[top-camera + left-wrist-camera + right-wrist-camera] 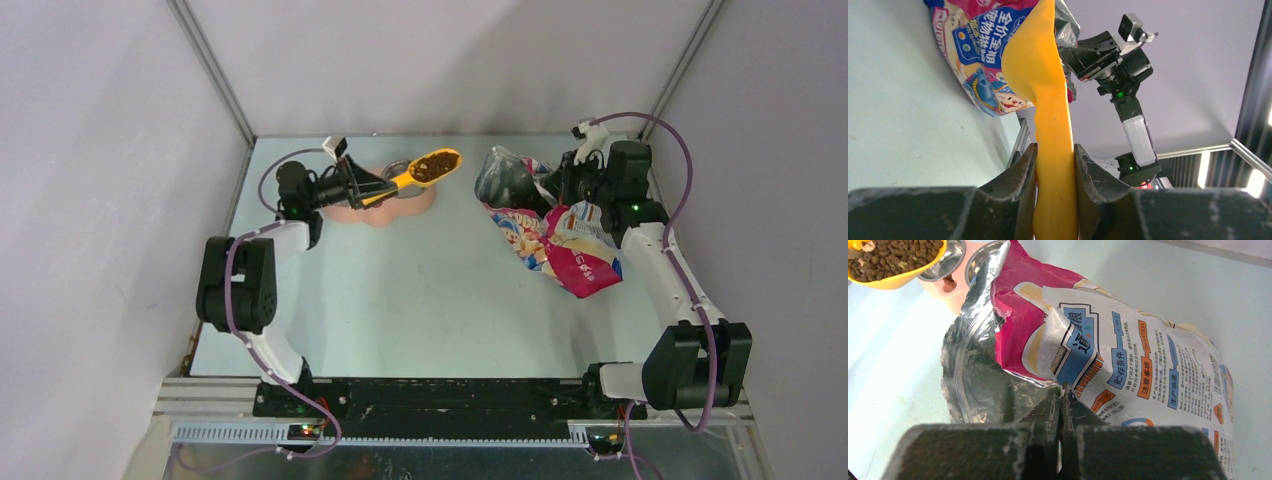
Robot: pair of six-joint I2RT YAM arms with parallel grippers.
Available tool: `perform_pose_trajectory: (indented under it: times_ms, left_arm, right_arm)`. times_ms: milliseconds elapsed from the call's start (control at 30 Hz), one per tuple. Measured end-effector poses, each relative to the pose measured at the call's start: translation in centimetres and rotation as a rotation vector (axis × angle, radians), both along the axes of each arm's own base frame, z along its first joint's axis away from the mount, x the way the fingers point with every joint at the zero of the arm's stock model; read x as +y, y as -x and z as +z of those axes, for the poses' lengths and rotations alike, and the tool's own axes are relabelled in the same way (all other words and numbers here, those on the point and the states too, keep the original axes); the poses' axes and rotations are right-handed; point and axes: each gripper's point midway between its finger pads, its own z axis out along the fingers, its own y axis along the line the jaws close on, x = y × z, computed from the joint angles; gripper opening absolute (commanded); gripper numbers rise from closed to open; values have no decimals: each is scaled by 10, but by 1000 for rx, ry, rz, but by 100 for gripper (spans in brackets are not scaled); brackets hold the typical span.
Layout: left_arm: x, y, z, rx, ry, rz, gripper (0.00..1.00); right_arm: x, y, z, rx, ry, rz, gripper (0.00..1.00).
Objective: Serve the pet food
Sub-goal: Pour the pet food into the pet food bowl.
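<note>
The pet food [432,167] is dark-brown kibble that fills the bowl of a yellow scoop [418,172]. The scoop is held roughly level, high above the right end of the pink feeder [420,203]. My left gripper [1054,147] is shut on the scoop's handle [1053,125]. The right wrist view shows the kibble [895,252] at the top left. The printed bag [560,245] lies at the right with its silver mouth open toward the feeder. My right gripper [1063,388] is shut on the bag's torn edge [1048,380] and holds the mouth up.
The feeder's two steel bowls [950,260] [979,267] sit beyond the bag's mouth. White walls close in the table at the back and both sides. The right arm [1128,95] stands behind the bag in the left wrist view.
</note>
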Motion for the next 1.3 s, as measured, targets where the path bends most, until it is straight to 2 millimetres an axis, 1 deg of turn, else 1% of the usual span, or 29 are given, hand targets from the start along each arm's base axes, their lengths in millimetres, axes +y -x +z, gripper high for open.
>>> perform_pose_trajectory:
  times_ms: [200,300,467,567,833,1300]
  left_arm:
    - [18,-7,-1,-16,-27,52,0]
    - [30,-10,-9,1,-33,82,0]
    - [55,-16,-22,42,-35,150,0]
    - [67,-18,-21,33,-27,180,0]
    - [91,-24,-10,-7,15,235,0]
    - [147,-25,-26,36,65,374,0]
  right_arm:
    - [0,0,0,0,0,0,0]
    - [0,0,0,0,0,0,0]
    - [0,0,0,0,0,-1,0]
    - [0,0,0,0,0,-1,0]
    - [0,0,0,4,-6,-4,0]
    - [0,0,-1,6,-6,-4,0]
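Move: The left hand holds the loaded yellow scoop, its head about 13 cm to the right and 5 cm farther out. The left steel cup of the pet food bowl lies some 15 cm ahead, 10 cm left and 20 cm below this hand. The right cup is about 15 cm ahead, 4 cm right; the food bag is roughly 43 cm right and level. From the right hand, the left cup is some 14 cm ahead, 53 cm left and 20 cm down. Keeping its grip on the scoop's handle, the left hand carries the load leftward about 15 cm, easing slightly forward and sinking a little, while turning some 20 degrees counter-clockwise. This swings the scoop head leftward from the right cup's side towards the left cup. The right hand stays still, its closed fingers still pinching the edge of the opened bag. ##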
